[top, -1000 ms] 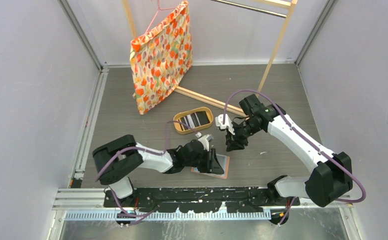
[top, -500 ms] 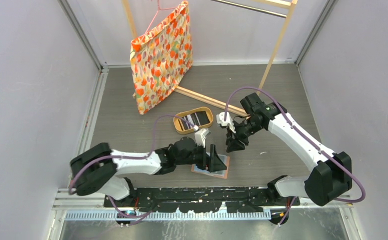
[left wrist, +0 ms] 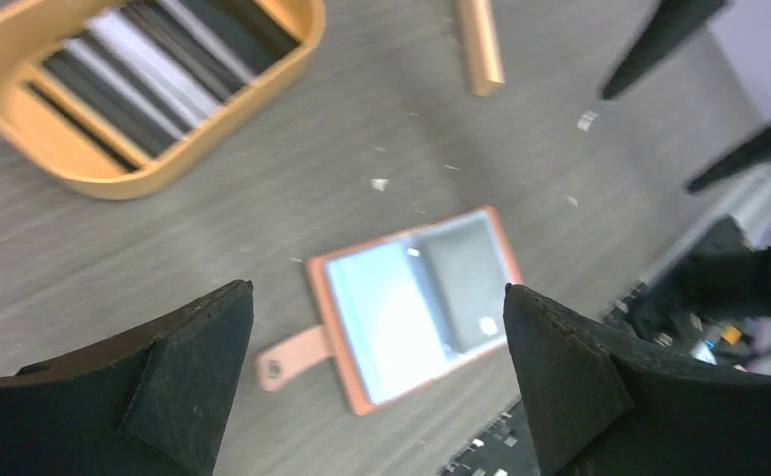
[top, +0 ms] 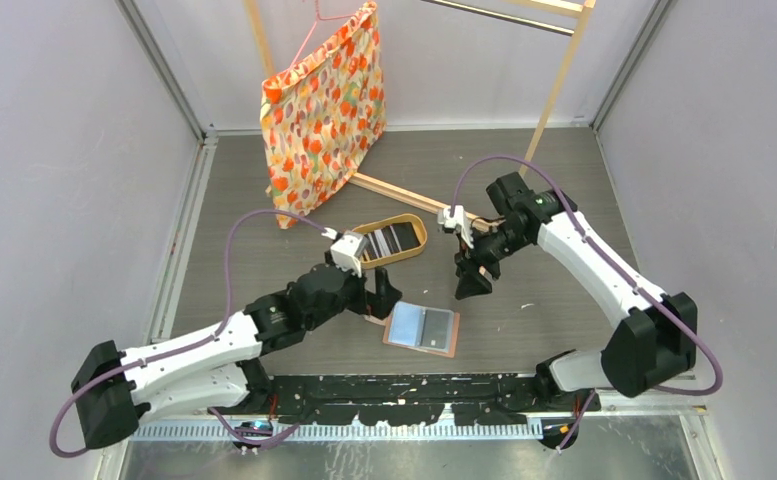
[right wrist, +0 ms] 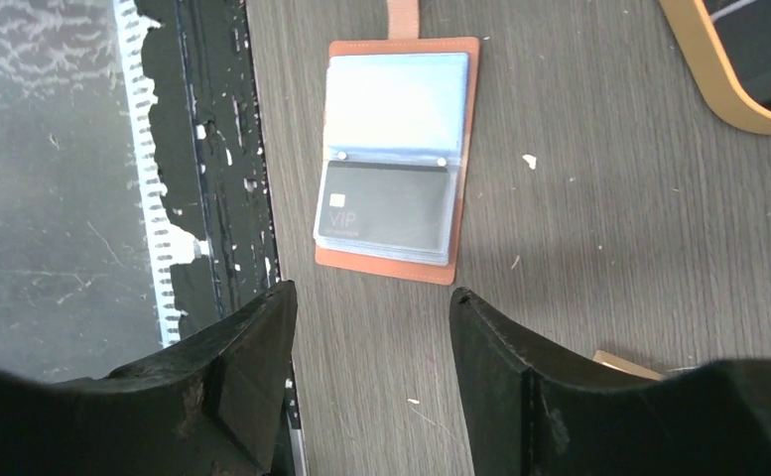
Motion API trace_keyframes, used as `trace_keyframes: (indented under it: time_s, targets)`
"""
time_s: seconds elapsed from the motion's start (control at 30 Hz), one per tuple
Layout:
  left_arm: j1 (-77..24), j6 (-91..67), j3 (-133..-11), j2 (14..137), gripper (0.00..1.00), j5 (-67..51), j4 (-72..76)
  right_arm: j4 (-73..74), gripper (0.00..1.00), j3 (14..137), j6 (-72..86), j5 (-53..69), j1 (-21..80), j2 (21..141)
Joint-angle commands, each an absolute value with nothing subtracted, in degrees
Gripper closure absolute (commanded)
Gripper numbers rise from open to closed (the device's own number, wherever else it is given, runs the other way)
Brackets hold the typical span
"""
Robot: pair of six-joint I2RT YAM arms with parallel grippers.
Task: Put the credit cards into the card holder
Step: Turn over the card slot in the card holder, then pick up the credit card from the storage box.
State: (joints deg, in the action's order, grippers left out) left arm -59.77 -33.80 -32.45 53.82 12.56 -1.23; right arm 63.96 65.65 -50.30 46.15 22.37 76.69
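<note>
The card holder [top: 422, 328] lies open and flat near the table's front edge, salmon rim up, tab to the left. A black credit card [right wrist: 386, 208] marked VIP sits in its dark pocket; the light-blue pocket [left wrist: 386, 317] is beside it. Several more credit cards [top: 390, 238], black, grey and white, lie in the oval wooden tray [top: 357, 257]. My left gripper [top: 382, 293] hangs open just left of the holder, holding nothing; in its wrist view [left wrist: 377, 290] the holder [left wrist: 411, 302] shows between the fingers. My right gripper [top: 469, 280] is open and empty, above and behind the holder [right wrist: 396, 159].
A floral bag [top: 324, 110] hangs on a pink hanger at the back. A wooden rack's post [top: 554, 90] and floor bar [top: 414, 200] stand behind the tray. The black base rail [top: 404, 390] runs along the near edge. Grey walls close in on both sides.
My left gripper has let go of the card holder, opened wide and drawn back to the left. The right gripper has opened wider. The holder now lies uncovered.
</note>
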Motion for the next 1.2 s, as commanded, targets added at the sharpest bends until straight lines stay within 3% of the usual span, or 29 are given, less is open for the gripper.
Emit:
trace_keyframes:
  time_s: [0.0,0.13,0.43,0.6,0.83,1.17]
  targets:
    - [-51.6,-28.6,-35.6,54.3,0.04,12.3,-4.6,65.3,0.37,69.3,-45.8,45.0,21.6,79.9]
    - [-46.2,-29.6,-37.9,58.5,0.08,4.5,-0.6,55.8,0.37,65.0,-39.3,40.3,21.6,76.5]
    - [-43.0,-34.6,-45.0,73.2,0.15,-1.5,6.2,53.5,0.38,64.7,-36.8,36.3,21.5,77.6]
    - [-40.3,-37.4,-48.6,78.2,0.31,-2.8,4.5,49.4,0.39,63.8,-32.3,34.4,21.5,76.4]
    - [-37.1,-35.6,-46.1,72.9,0.33,-2.5,4.1,45.2,0.39,69.6,-22.5,31.2,24.1,80.3]
    - [-25.2,-32.4,-50.5,66.0,0.3,-15.9,-9.7,44.1,0.4,85.1,-8.1,23.4,30.6,94.2]
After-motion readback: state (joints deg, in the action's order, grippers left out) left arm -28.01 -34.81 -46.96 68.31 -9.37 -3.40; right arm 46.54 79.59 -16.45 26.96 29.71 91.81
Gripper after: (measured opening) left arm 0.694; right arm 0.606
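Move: The card tray lies about 16 cm ahead of the left hand, nearly straight out, and some 13 cm lower. The card holder, already lying open, is about 4 cm back and 6 cm to that hand's right, 14 cm down. From the right hand the tray is roughly 13 cm ahead and 14 cm left, 13 cm down, the card holder about 7 cm back and 6 cm left; the wooden beam passes behind the tray, its middle some 22 cm ahead and 6 cm left. The card tray draws both empty hands, away from the open card holder. The left goes about 13 cm forward, weaving sideways, dips slightly, then rises while veering left; its fingers narrow from wide open to about two-thirds. The right goes some 10 cm forward, bearing left late, and turns about 25 degrees clockwise, its fingers staying part open. Neither touches anything. ##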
